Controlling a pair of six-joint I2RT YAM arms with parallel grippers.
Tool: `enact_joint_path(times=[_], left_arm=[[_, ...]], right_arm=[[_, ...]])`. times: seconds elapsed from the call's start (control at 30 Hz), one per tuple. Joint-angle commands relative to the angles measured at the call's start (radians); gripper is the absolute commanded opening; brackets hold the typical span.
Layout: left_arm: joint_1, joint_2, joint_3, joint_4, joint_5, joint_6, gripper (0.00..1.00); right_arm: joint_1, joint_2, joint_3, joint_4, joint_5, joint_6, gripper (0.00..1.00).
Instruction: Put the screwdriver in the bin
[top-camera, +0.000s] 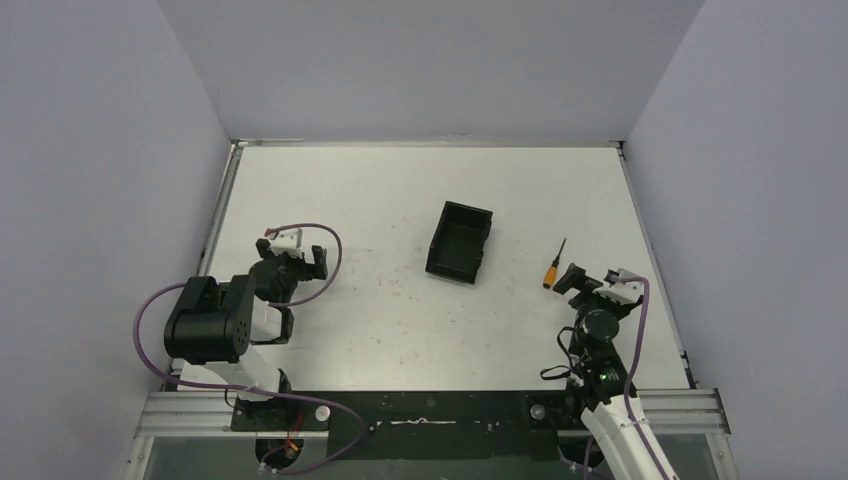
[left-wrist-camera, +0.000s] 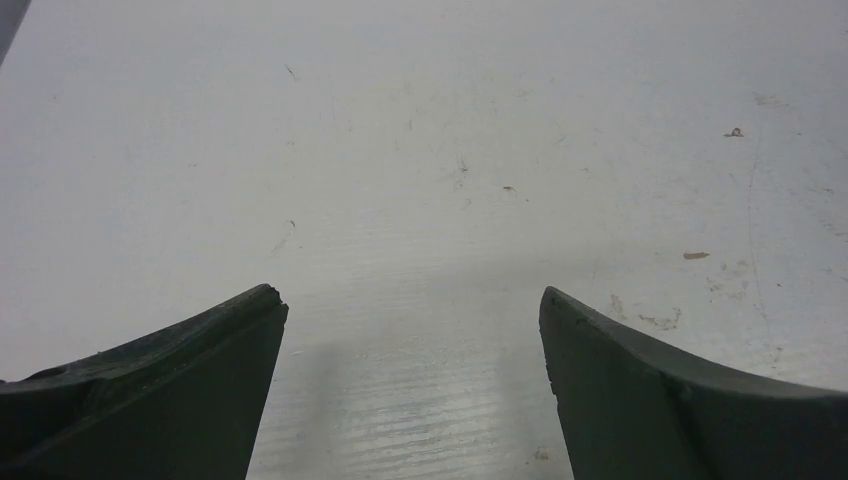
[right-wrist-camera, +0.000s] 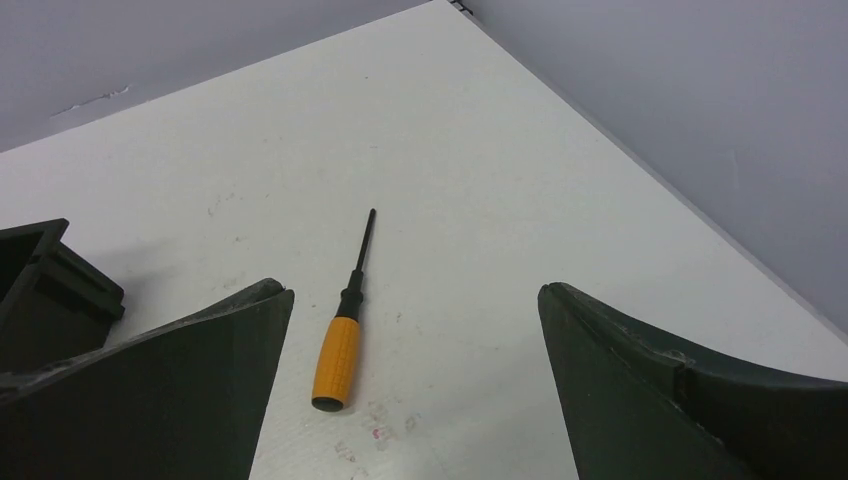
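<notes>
The screwdriver (top-camera: 555, 265) lies flat on the white table, orange handle toward me and thin dark shaft pointing away. In the right wrist view the screwdriver (right-wrist-camera: 343, 334) rests between the spread fingers, close to the left one, untouched. My right gripper (top-camera: 590, 280) is open just behind the handle. The bin (top-camera: 460, 242), a small black open tray, stands empty near the table's middle, to the left of the screwdriver; one corner of the bin (right-wrist-camera: 45, 285) shows at the left edge. My left gripper (top-camera: 292, 262) is open over bare table at the left, and the left gripper (left-wrist-camera: 412, 300) holds nothing.
Grey walls close the table (top-camera: 400, 330) on three sides. The table's right edge (right-wrist-camera: 640, 170) runs well clear of the screwdriver. The arm bases and purple cables sit along the near edge.
</notes>
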Motion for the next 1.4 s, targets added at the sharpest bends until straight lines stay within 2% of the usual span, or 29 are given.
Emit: enact_joint_path(times=[0.0, 0.17, 0.3, 0.37, 0.5, 0.67, 0.77, 0.93, 1.03, 1.1, 1.13, 1.27, 1.37], left_arm=[[-0.003, -0.015, 0.011, 0.033, 0.001, 0.005, 0.97], [-0.003, -0.013, 0.012, 0.032, 0.001, 0.005, 0.97], [-0.003, -0.013, 0.012, 0.033, 0.0, 0.004, 0.97], [-0.003, -0.013, 0.012, 0.032, 0.0, 0.006, 0.97], [-0.003, -0.014, 0.012, 0.032, 0.0, 0.005, 0.97], [-0.003, -0.014, 0.012, 0.031, 0.0, 0.005, 0.97], [-0.003, -0.014, 0.012, 0.031, 0.0, 0.005, 0.97], [-0.004, -0.014, 0.012, 0.031, 0.0, 0.006, 0.97], [-0.003, -0.014, 0.012, 0.032, 0.0, 0.005, 0.97], [-0.003, -0.014, 0.012, 0.031, 0.0, 0.005, 0.97], [-0.003, -0.014, 0.012, 0.031, -0.001, 0.004, 0.97], [-0.003, -0.014, 0.013, 0.031, -0.001, 0.006, 0.97], [-0.003, -0.014, 0.012, 0.031, -0.001, 0.005, 0.97]], right_arm=[[0.003, 0.003, 0.016, 0.042, 0.037, 0.01, 1.0], [0.004, 0.014, 0.095, 0.003, 0.019, 0.039, 1.0], [0.002, 0.104, 0.259, -0.058, -0.05, 0.109, 1.0], [0.003, 0.207, 0.37, -0.121, -0.049, 0.133, 1.0], [-0.001, 0.527, 0.655, -0.381, 0.018, 0.204, 1.0], [-0.021, 0.904, 0.895, -0.592, -0.128, 0.203, 1.0], [-0.039, 1.074, 0.943, -0.613, -0.173, 0.185, 1.0], [-0.123, 1.246, 0.902, -0.524, -0.276, 0.167, 1.0], [-0.149, 1.317, 0.872, -0.492, -0.327, 0.157, 0.94], [-0.162, 1.348, 0.841, -0.457, -0.356, 0.153, 0.87], [-0.171, 1.362, 0.827, -0.443, -0.375, 0.149, 0.81], [-0.197, 1.393, 0.793, -0.416, -0.425, 0.137, 0.34], [-0.199, 1.372, 0.81, -0.444, -0.431, 0.12, 0.02]])
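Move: The screwdriver lies about 9 cm ahead of the open right hand, 3 cm to its left and 12 cm below, handle end nearest, shaft pointing away. The bin stands roughly 22 cm to the left of the screwdriver and about 5 cm farther out, its middle some 10 cm lower than the right hand. From the left hand the screwdriver is some 60 cm to the right, about 2 cm nearer the base and 5 cm below. Up and forward in an arc, the right hand first climbs about 12 cm, then swoops down some 24 cm onto the screwdriver, drawing back slightly as it drops and finishing a little ahead and left of its start. The wrist tips the fingers steeply down, by about 55 degrees, and late in the drop they close to pinch the black neck just above the orange handle. ##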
